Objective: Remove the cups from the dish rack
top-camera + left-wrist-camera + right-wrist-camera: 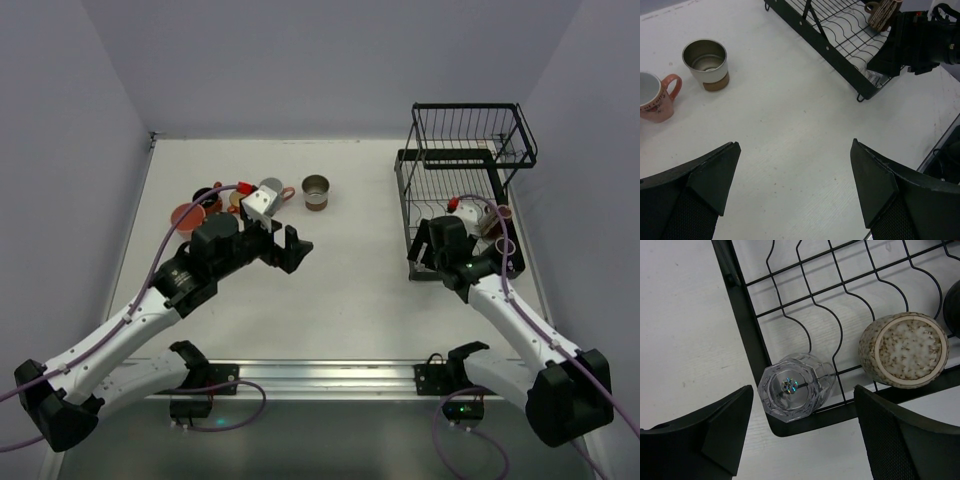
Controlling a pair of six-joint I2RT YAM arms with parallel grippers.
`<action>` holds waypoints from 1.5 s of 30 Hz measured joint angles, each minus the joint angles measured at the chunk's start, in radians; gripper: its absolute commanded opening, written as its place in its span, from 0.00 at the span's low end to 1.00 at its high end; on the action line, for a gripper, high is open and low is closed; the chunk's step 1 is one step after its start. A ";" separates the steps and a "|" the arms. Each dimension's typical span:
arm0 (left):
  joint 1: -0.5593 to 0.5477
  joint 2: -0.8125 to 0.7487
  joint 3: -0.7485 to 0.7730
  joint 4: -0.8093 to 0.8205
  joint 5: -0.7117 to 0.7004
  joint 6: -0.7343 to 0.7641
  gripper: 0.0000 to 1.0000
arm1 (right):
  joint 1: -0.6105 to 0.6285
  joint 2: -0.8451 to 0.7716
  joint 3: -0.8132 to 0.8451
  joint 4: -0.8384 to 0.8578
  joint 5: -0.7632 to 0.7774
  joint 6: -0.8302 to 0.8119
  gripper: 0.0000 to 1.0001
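The black wire dish rack (462, 150) stands at the table's far right. A clear faceted glass cup (796, 391) sits bottom-up in the near corner of its lower tray (745, 320). Beside it lies a cream speckled cup (904, 350), and a dark cup (953, 307) shows at the view's edge. My right gripper (803, 402) hovers open just over the glass, a finger on each side, not touching it. My left gripper (292, 248) is open and empty above bare table mid-left. Behind it stand an olive-brown cup (315, 191), a grey mug (268, 189) and an orange cup (186, 215).
The left wrist view shows a salmon pink mug (655, 97) and the olive-brown cup (706, 62) to its left, and the rack's edge (830, 47) with my right arm (922, 42) to its right. Walls enclose the table on three sides.
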 measured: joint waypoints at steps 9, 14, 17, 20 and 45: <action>0.000 -0.028 -0.031 -0.002 0.026 0.034 1.00 | 0.000 0.115 0.044 -0.032 0.021 0.011 0.72; 0.000 -0.046 -0.034 -0.002 0.042 0.048 1.00 | 0.000 0.169 0.073 -0.036 0.024 0.021 0.53; 0.000 -0.048 -0.036 -0.002 0.043 0.049 1.00 | 0.000 0.173 0.076 -0.035 0.027 0.026 0.46; 0.000 -0.048 -0.036 -0.002 0.044 0.049 1.00 | 0.000 0.172 0.076 -0.035 0.025 0.030 0.30; 0.000 0.257 -0.111 0.560 0.455 -0.423 0.98 | -0.002 -0.350 -0.020 0.356 -0.529 0.197 0.13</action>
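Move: The clear glass stands bottom up in the front left corner of the rack, about 3 cm ahead of the right hand, straight in line sideways and some 5 cm below. The speckled cup is about 11 cm to the right of the glass, level with it; the brown mug is roughly 20 cm to the right of the hand and 13 ahead. From the left hand the glass lies about 32 cm right, 7 ahead and 20 below. Down by about 2 cm and a touch forward, the right hand closes its half-spread fingers on the upturned base of the clear glass, then lifts it some 19 cm, swinging left by about 10 cm while the fingers tip up and turn counter-clockwise. Late on, the open left hand goes right about 9 cm towards it, rolling left side down and turning clockwise. ##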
